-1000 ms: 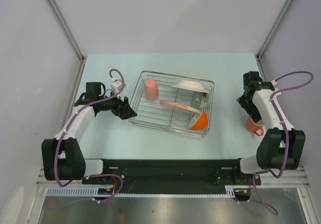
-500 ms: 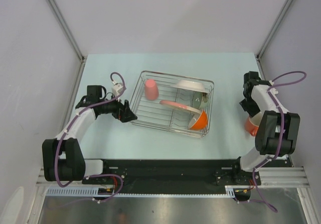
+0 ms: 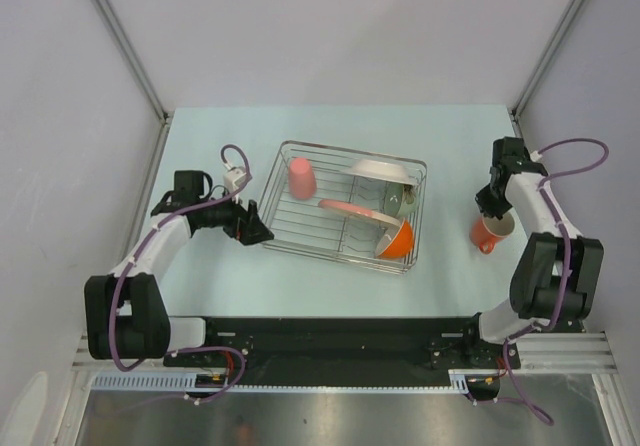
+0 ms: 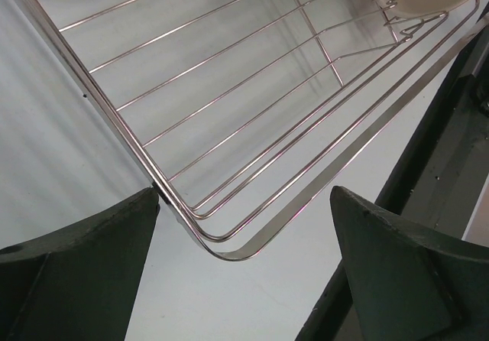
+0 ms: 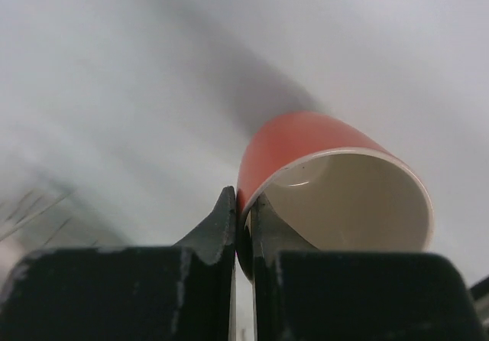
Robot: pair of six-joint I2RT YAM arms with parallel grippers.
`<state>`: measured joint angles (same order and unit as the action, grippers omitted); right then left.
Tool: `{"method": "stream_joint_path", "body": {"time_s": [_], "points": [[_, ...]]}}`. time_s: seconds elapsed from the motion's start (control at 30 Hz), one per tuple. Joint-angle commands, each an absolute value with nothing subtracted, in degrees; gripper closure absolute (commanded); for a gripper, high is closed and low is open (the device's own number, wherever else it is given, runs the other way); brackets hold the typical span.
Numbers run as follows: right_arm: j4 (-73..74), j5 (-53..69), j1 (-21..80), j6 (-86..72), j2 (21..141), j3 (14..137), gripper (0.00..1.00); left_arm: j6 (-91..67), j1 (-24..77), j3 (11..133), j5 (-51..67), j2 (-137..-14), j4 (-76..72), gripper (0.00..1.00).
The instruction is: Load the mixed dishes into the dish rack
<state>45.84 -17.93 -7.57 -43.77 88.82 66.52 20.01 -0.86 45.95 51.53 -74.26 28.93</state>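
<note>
The silver wire dish rack (image 3: pixel 300 234) sits mid-table and holds a coral-pink cup (image 3: pixel 302 178), a pinkish-white plate (image 3: pixel 382 171), a pale green bowl (image 3: pixel 399 201) and an orange bowl (image 3: pixel 398 240). My right gripper (image 3: pixel 489 212) is shut on the rim of an orange-red mug (image 3: pixel 491 233) with a white inside, one finger inside and one outside; it shows in the right wrist view (image 5: pixel 306 150) lifted and tilted. My left gripper (image 3: pixel 256 230) is open at the rack's near-left corner (image 4: pixel 214 241), its fingers (image 4: pixel 92 257) on either side of the wire corner.
Grey walls and metal frame posts (image 3: pixel 120 41) close in the pale table (image 3: pixel 200 146) on three sides. The black base rail (image 3: pixel 330 336) runs along the near edge. The mug hangs to the right of the rack, apart from it.
My right gripper has lifted the orange-red mug off the table and swung it left toward the rack. My left gripper has stayed at the rack's corner.
</note>
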Motion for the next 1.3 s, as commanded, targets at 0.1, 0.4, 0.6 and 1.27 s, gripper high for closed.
{"method": "stream_joint_path", "body": {"time_s": [0.1,0.4,0.6,1.27], "points": [[32.5,11.8,-7.4,-40.3,71.8,67.9,1.0,20.8,-0.4,46.3,56.0,-76.8,31.5,0.0],[15.9,36.5,-6.3,-49.9,68.3,68.0,1.0,18.8,-0.5,47.5,58.4,-76.3,33.0,0.0],[-2.8,44.1,-2.3,-61.9,70.1,68.0,1.0,19.4,-0.5,49.8,66.3,-77.8,39.5,0.0],[-48.5,44.9,21.7,-90.9,89.6,68.5,1.0,12.1,-2.6,66.8,49.4,-64.9,34.6,0.0]]}}
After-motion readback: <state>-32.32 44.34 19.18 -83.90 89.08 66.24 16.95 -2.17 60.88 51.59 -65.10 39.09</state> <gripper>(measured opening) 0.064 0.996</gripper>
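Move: The orange mug is already pinched by its rim in the right hand. Its likely place, the empty left bay of the rack, lies about 43 cm to the left, 4 cm ahead and 7 cm below. Along the way, the pink-edged plate stands some 30 cm left and 2 cm ahead, the orange bowl about 21 cm left and 4 cm back. The pink cup is 44 cm left, 13 cm ahead. From the left hand the bay is roughly 11 cm ahead, 8 cm right, 8 cm below. The orange mug, still pinched by its rim, is swung left about 35 cm and lifted some 26 cm; the right hand climbs and goes left together, then levels off and carries it left over the rack. The wrist turns the downward fingers by over 90 degrees to point left. The open left hand draws back slightly at the rack's near-left corner, then rises about 11 cm. ##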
